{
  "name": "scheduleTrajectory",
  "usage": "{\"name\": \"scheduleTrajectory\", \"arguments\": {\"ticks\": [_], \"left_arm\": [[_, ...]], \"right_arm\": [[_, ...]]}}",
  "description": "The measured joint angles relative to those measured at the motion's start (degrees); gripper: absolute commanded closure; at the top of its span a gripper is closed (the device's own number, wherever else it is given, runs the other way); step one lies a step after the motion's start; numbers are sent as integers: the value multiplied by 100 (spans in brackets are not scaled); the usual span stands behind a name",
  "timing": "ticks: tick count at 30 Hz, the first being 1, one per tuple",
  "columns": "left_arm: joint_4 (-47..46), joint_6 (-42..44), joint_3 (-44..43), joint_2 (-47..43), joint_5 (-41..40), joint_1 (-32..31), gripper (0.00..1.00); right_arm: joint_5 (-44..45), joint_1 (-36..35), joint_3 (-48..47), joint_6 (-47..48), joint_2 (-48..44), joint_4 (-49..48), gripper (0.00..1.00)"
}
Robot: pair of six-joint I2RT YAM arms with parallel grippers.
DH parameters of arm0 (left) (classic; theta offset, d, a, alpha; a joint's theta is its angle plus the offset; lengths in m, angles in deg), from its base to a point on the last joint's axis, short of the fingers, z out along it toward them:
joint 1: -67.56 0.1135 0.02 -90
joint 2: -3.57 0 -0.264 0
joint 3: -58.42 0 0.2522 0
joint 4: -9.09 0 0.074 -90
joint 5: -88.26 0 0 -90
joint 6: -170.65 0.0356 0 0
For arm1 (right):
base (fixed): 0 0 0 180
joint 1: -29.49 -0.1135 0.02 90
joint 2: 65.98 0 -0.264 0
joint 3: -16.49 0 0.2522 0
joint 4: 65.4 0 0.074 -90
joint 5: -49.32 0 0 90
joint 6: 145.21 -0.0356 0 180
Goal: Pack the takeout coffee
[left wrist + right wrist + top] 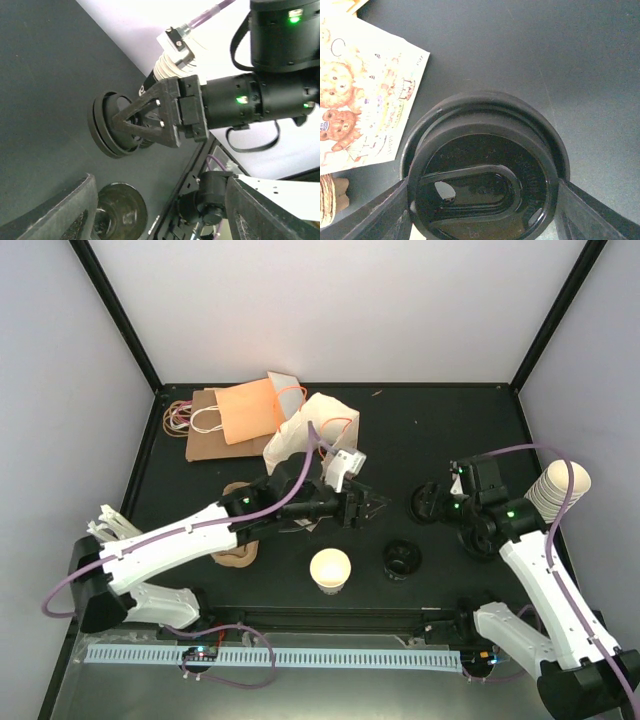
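The takeout coffee (330, 570), a small cream paper cup with its top uncovered, stands upright near the table's front edge. My left gripper (372, 503) hovers behind and to the right of it, open, with nothing between its fingers (75, 215). A clear plastic cup stands on the table right of the paper cup and shows by that finger (122, 210). My right gripper (437, 502) is shut on a black lid (480, 180), its fingers (395, 212) pressing both sides, just over a further lid rim (485, 102).
A white bear-print paper bag (310, 435) stands behind the left gripper, with an orange bag (250, 410) and a brown bag (215, 435) lying at the back left. A tall stack of cream cups (560, 490) is at the right wall. Brown cardboard pieces (235, 552) lie under the left arm.
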Motion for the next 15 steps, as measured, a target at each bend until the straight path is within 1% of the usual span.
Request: {"name": "scheduleTrajectory", "arguments": {"ticks": [6, 12, 15], "left_arm": [[-79, 2, -446, 798, -55, 2, 45], [-94, -2, -933, 1473, 48, 7, 52], [-81, -22, -1049, 1698, 111, 46, 58]], "right_arm": [[-118, 118, 0, -160, -162, -2, 27], [-144, 262, 2, -457, -444, -2, 27], [-144, 306, 4, -562, -538, 0, 27]]}}
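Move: The black lid, held up in the right hand's fingers, is about 12 cm to the left hand's right, some 4 cm farther out and perhaps 9 cm lower. Below the left hand, the dark ring on the table is some 8 cm to its right and 5 cm back, and the white cup 9 cm to its left and 8 cm back. The paper bag stands roughly 12 cm left and 9 cm ahead of the left hand. Rightward, with some forward and down, the left hand travels about 8 cm towards the black lid in the right hand, its empty fingers narrowing from wide to about half open on the way. The right hand keeps its grip on the lid and lifts it about 2 cm, turning it slightly clockwise with its left side rising; the left fingers aren't on the lid yet. ##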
